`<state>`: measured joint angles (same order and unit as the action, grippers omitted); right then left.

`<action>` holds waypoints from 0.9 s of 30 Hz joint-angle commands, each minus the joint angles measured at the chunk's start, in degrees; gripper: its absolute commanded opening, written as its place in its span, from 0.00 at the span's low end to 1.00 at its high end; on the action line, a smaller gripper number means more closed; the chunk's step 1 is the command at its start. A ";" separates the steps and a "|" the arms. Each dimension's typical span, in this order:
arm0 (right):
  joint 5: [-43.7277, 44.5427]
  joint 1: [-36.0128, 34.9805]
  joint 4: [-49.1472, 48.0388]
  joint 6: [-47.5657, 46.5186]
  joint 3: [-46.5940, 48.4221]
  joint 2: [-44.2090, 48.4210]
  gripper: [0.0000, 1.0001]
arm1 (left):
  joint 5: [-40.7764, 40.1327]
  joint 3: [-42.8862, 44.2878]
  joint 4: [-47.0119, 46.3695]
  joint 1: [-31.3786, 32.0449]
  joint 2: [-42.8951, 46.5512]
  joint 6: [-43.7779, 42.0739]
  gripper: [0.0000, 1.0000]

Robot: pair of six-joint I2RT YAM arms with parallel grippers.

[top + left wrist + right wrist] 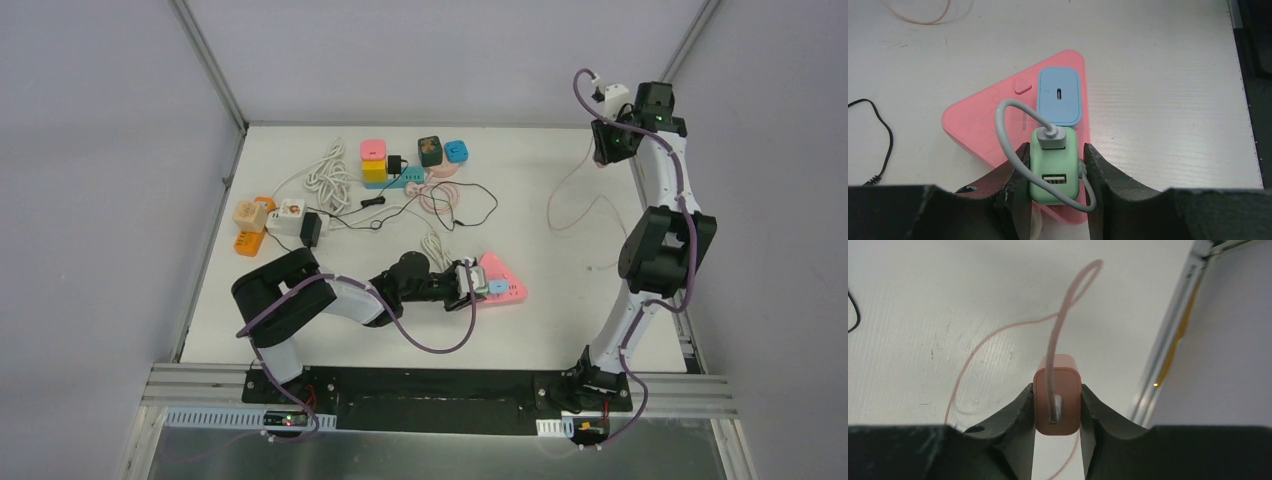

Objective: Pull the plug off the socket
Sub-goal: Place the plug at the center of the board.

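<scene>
A pink triangular socket (979,124) lies flat on the white table (1168,75), right of centre in the top view (508,284). A green plug (1054,172) with a grey cable (1002,131) stands in it, and a blue plug (1058,95) sits just beyond. My left gripper (1055,152) is shut on the green plug, and its fingers (1103,172) pinch the plug's sides. My right gripper (1057,394) is raised at the far right (600,148), shut on a pink plug (1063,372) whose pink cable (1055,335) hangs to the table.
Coloured cube sockets (374,160) and a power strip stand at the back with white (325,175) and black cables (470,205). More adapters (262,218) sit at the left edge. A metal frame rail (1168,340) runs along the table's right edge.
</scene>
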<state>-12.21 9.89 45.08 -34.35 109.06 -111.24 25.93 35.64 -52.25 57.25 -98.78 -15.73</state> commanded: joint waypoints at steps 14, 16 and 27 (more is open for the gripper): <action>-0.44 -0.41 -3.17 27.48 18.46 -25.40 0.15 | 3.29 0.54 -15.25 -1.67 -4.52 0.77 0.00; 0.53 -0.69 -3.93 28.59 18.70 -26.34 0.25 | 3.33 0.49 -15.76 -1.76 -4.85 0.94 0.00; 0.65 -0.81 -1.98 27.53 20.73 -27.04 0.78 | 4.45 0.47 -17.74 -1.89 -6.72 1.58 0.00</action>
<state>-12.21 9.45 43.27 -6.87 127.07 -140.25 28.64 35.75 -62.65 56.12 -105.71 -14.70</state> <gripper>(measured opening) 0.698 0.349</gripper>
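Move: My right hand still holds the pink plug high over the far right of the table. The bare spot I take it to is about 7 cm ahead, 1 cm left and some 18 cm below. From this hand, the black cable's loop lies about 26 cm left and 1 cm ahead, and the blue box 28 cm left and 15 cm ahead, both near table height. From my left hand, that spot is roughly 38 cm ahead, 22 cm right and 8 cm lower. I sink my right hand quickly, about 13 cm, then carry the pink plug some 5 cm forward over the bare table, turning the wrist clockwise about 20 degrees and raising the hand's left side. Easing the last bit down, I open the fingers and let the plug go. My left hand keeps its pinch on the green plug in the board. ##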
